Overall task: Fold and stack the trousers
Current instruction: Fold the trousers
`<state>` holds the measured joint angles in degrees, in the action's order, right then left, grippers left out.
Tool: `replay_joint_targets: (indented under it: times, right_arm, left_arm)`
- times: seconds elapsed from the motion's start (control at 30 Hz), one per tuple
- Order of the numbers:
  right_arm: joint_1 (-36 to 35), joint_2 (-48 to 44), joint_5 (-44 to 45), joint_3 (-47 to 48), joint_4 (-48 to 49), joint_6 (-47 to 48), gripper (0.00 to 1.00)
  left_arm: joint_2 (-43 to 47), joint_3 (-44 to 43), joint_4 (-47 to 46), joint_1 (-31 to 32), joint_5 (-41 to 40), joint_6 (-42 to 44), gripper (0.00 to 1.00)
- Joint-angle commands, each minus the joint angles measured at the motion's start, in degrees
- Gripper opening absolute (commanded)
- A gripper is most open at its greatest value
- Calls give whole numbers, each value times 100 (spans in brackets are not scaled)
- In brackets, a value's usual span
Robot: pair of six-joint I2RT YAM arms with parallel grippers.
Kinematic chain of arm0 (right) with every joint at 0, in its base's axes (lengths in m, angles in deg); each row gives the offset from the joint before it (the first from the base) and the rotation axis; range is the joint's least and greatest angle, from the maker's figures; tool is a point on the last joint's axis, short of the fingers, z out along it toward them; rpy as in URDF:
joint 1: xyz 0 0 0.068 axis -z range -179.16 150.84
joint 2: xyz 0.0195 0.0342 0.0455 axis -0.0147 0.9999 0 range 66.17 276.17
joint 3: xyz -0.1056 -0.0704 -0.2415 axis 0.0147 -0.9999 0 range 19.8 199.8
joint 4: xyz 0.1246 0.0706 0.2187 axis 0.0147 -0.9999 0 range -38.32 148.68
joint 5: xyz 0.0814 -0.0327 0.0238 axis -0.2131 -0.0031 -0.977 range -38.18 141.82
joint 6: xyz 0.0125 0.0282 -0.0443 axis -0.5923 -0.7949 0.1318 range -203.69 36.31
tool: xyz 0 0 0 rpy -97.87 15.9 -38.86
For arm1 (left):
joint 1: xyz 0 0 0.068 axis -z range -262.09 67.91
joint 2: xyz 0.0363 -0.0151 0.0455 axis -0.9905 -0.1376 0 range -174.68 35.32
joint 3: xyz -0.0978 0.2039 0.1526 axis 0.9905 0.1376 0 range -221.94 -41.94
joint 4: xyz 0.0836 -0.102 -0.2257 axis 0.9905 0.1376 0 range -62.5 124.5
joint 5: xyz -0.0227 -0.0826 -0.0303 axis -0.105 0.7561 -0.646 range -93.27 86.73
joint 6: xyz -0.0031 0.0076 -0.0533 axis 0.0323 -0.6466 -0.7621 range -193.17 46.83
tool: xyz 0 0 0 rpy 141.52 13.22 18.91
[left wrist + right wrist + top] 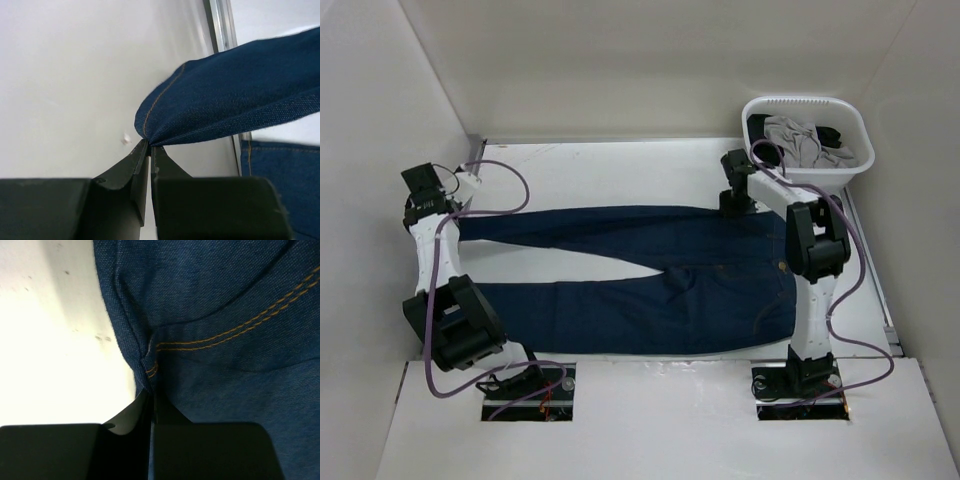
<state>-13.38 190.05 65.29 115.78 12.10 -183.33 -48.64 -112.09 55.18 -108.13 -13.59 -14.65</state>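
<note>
The dark blue denim trousers (650,300) lie flat across the white table (620,165), waist at the right and the two legs spread toward the left. A small tan patch (782,264) marks the waistband. My left gripper (457,207) is at the end of the far leg, shut on the hem. In the left wrist view the jaws (148,146) pinch the hem's corner, and the cloth (235,100) hangs lifted off the table. My right gripper (735,203) is at the far edge of the hips. It (152,390) is shut on a fold of denim (225,315) beside orange stitching.
A white laundry basket (800,101) stands at the back right, holding a light grey garment (790,135) and a black garment (830,133). White walls close in the table at the left, back and right. A metal rail (222,30) runs along the table's edge.
</note>
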Motion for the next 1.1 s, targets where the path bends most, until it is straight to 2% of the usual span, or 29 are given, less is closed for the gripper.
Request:
replay_joint_targets:
  times: [0.0,0.2,0.33,0.47,0.6,0.7,0.77,0.83,0.87,0.9,1.0,1.07]
  right_arm:
    - [3,-845,180,-675,430,592,0]
    - [3,-2681,1183,-1976,563,1428,0]
    - [-260,-4148,1342,-3284,739,1719,0]
    - [-1094,-5625,1185,-4752,564,1063,0]
    - [-2042,-6969,465,-6018,-181,-368,4]
    - [-2860,-7754,68,-6591,-920,-1293,17]
    - [-3501,-8237,-11,-6741,-1674,-1934,39]
    - [-4047,-8607,15,-6760,-2325,-2462,56]
    - [-4249,-8747,15,-6760,-2581,-2664,70]
    - [-4391,-8844,24,-6760,-2783,-2814,100]
    - [-4471,-8942,50,-6873,-2926,-3026,100]
    - [-4288,-8846,137,-7031,-2594,-3070,100]
  left_arm:
    - [143,256,-324,-282,40,238,0]
    - [143,-95,-606,-564,127,572,0]
    - [494,123,-492,-836,285,1063,0]
    - [1056,887,-290,-1223,391,1495,0]
    - [1478,1713,-114,-1347,339,1645,0]
    - [1725,2276,-88,-1364,198,1759,0]
    - [1883,2523,-79,-1425,110,1820,0]
    - [1989,2646,-53,-1452,49,1856,0]
    - [2041,2708,-9,-1443,5,1873,0]
    - [2077,2761,44,-1417,-13,1882,0]
    - [2147,2857,132,-1417,-48,1847,0]
    - [2156,2919,132,-1417,-83,1847,0]
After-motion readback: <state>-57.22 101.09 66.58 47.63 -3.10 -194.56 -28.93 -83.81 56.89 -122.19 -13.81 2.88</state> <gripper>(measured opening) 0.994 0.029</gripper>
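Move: The right hand has the far edge of the trousers pinched at the hip, close to the table; the near edge it is bound for lies about 40 cm straight back. The middle of the waistband is some 16 cm back and 11 to the right, the crotch 16 back and 16 left, and the white basket 18 ahead and 20 right. The left hand holds up the far leg's hem; the near leg's hem lies about 16 cm back, 4 right and 18 below. Keeping its pinch, the right hand sweeps the far edge back about 38 cm over the near half in an arc that climbs some 11 cm and comes down again, turning about 30 degrees counter-clockwise, and on the last low stretch its fingers open wide and let go of the denim. The left hand keeps the far hem shut in its fingers, hardly shifts at first, then follows back about 16 cm and sinks 8 towards the near leg's hem, its fingertips tipping further down. ##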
